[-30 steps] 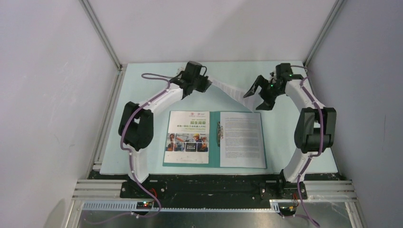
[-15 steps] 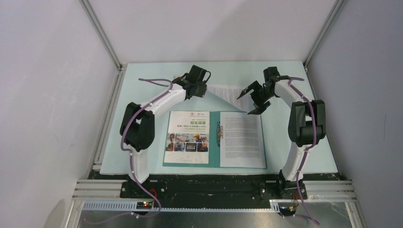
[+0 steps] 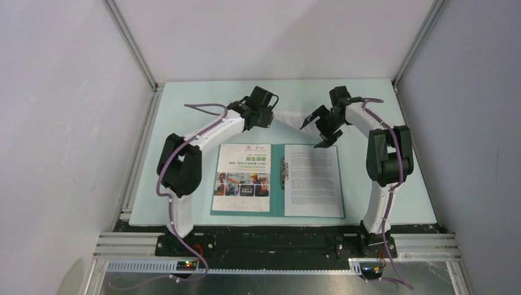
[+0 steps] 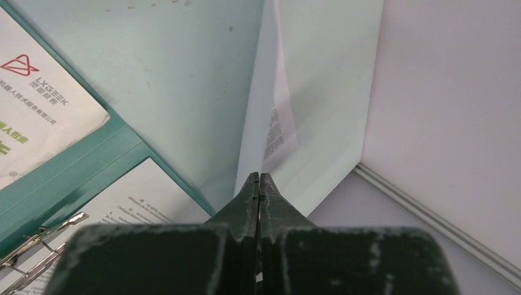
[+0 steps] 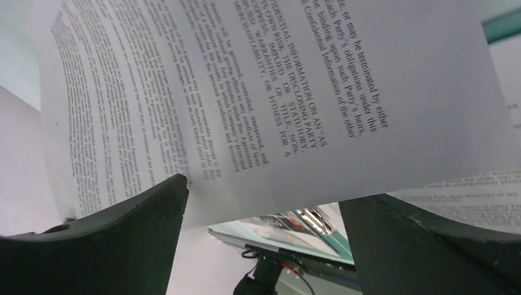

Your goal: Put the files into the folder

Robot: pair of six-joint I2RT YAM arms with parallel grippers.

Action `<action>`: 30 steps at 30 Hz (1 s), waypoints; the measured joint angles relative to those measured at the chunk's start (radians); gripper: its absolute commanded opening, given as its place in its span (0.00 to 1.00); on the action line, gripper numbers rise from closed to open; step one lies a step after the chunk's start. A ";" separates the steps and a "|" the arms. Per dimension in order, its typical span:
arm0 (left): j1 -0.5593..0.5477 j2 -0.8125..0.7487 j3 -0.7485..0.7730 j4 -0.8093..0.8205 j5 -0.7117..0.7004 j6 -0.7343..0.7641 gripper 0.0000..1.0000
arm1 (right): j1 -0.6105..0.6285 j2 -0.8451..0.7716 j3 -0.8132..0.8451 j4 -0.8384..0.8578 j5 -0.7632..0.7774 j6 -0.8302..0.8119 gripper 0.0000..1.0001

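Observation:
The teal folder (image 3: 278, 184) lies open near the table's front, with the colourful brochure page (image 3: 242, 178) on its left half. A dense-text sheet (image 3: 314, 181) lies on its right half, and a metal clip (image 4: 43, 246) sits at the spine. Behind it, my left gripper (image 3: 269, 118) is shut on the edge of another text sheet (image 3: 289, 118), which hangs in the air. In the left wrist view the jaws (image 4: 259, 178) pinch that sheet (image 4: 270, 123). My right gripper (image 3: 316, 130) is open at the sheet's other end. The sheet's (image 5: 307, 92) edge reaches between its spread fingers (image 5: 153, 215).
Pale green table mat (image 3: 184, 123) bounded by white walls and metal rails (image 3: 132, 46) at the back corners. Both arms arch over the mat's far half. The black base bar (image 3: 276, 243) runs along the near edge.
The right gripper has moved inward toward the middle of the table. The right gripper swung left up to the held sheet, whose visible span between the grippers has shortened. Folder and its pages are unmoved.

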 measured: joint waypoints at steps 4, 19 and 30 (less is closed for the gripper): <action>-0.008 -0.002 0.000 -0.010 0.005 -0.015 0.00 | 0.004 0.027 0.046 0.022 0.029 -0.038 0.64; -0.009 -0.014 0.000 -0.038 0.039 -0.034 0.25 | 0.020 0.113 0.164 0.061 0.089 -0.148 0.07; 0.002 -0.021 0.000 -0.051 0.051 -0.010 0.56 | 0.032 0.182 0.258 0.080 0.151 -0.304 0.00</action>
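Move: The right hand stands wide open with the loose sheet's near edge between its fingers; the sheet's middle lies about 5 cm ahead, 6 cm to the left and nearly level. The open folder's middle is some 15 cm back, 10 cm left and 8 cm below, its metal clip about 12 cm back and 8 cm left. The left hand still pinches the sheet's left part, the sheet's middle roughly 3 cm ahead, 8 cm right and slightly below. The right fingers shut on the sheet's near right corner and pinch it while the hand goes forward about 8 cm, sinking a little, its fingertips tilting up and turning counter-clockwise by some 15-20 degrees. As that grip closes, the left fingers, shut at first, open to about half to hand the sheet over; that hand stays nearly in place, easing back a centimetre or so. ##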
